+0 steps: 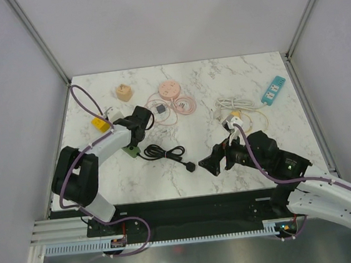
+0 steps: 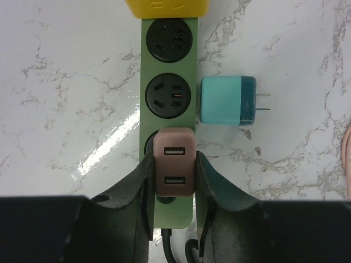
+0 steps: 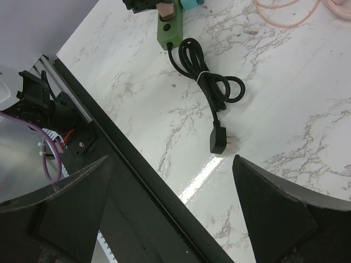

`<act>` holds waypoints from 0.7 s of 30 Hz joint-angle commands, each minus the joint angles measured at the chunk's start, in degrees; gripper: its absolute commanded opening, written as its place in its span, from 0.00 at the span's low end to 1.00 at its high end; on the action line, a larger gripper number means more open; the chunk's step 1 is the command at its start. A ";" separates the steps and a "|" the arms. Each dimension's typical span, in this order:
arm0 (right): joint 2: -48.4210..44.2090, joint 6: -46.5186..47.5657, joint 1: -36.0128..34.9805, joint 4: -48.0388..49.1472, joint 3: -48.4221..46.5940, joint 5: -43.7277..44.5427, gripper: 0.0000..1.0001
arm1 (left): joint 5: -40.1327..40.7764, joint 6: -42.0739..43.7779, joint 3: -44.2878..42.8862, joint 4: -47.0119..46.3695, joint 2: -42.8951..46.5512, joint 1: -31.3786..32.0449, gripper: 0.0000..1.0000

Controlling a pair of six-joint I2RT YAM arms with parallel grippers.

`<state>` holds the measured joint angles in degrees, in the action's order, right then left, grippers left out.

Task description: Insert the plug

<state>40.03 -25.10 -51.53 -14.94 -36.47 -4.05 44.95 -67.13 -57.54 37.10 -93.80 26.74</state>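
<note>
In the left wrist view a dusty-pink plug [image 2: 174, 164] with two USB ports sits over the nearest socket of the green power strip [image 2: 168, 66]. My left gripper [image 2: 174, 160] is shut on the plug, one finger against each side. How deep its pins sit is hidden. From above, the left gripper [image 1: 138, 124] hangs over the strip's near end. My right gripper [image 1: 213, 164] stands open and empty near the table's front edge. In its own view the right gripper [image 3: 171, 164] looks toward the strip [image 3: 169, 30].
A teal adapter [image 2: 227, 100] lies right beside the strip, and a yellow block [image 2: 167, 6] at its far end. The strip's black cord [image 1: 165, 152] ends in a black plug [image 3: 218, 138]. Further back lie a pink reel [image 1: 170, 89], a tan cube [image 1: 123, 92], and a blue strip [image 1: 273, 90].
</note>
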 commanded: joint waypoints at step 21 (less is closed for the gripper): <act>-4.79 0.67 0.02 -2.55 -2.82 1.42 0.98 | -9.97 0.60 -3.45 13.87 7.92 0.86 0.99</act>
<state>35.70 -24.99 -51.53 -18.00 -36.64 -3.60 32.64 -67.05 -57.56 47.48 -89.21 27.49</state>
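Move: The left hand still holds the pink plug on the green power strip's last socket before the switch, with the plug's middle at the fingertips, perhaps 1 cm below. The teal plug lies about 6 cm ahead, 2 cm right and 3 cm down. The yellow plug is roughly 11 cm ahead and 9 cm left, about level, and the coiled black cable some 17 cm right, 5 cm back and 4 cm down. From the idle right hand, the pink plug is about 17 cm ahead, 37 cm left and 15 cm down. The left fingers let go of the pink plug, opening from about a third to full width, and the hand draws back some 5 cm and 2 cm to the right, away from the plug towards the strip's cable end. It dips about 2 cm on the way and then climbs back to its starting height, the wrist tipping roughly 10 degrees further down. ##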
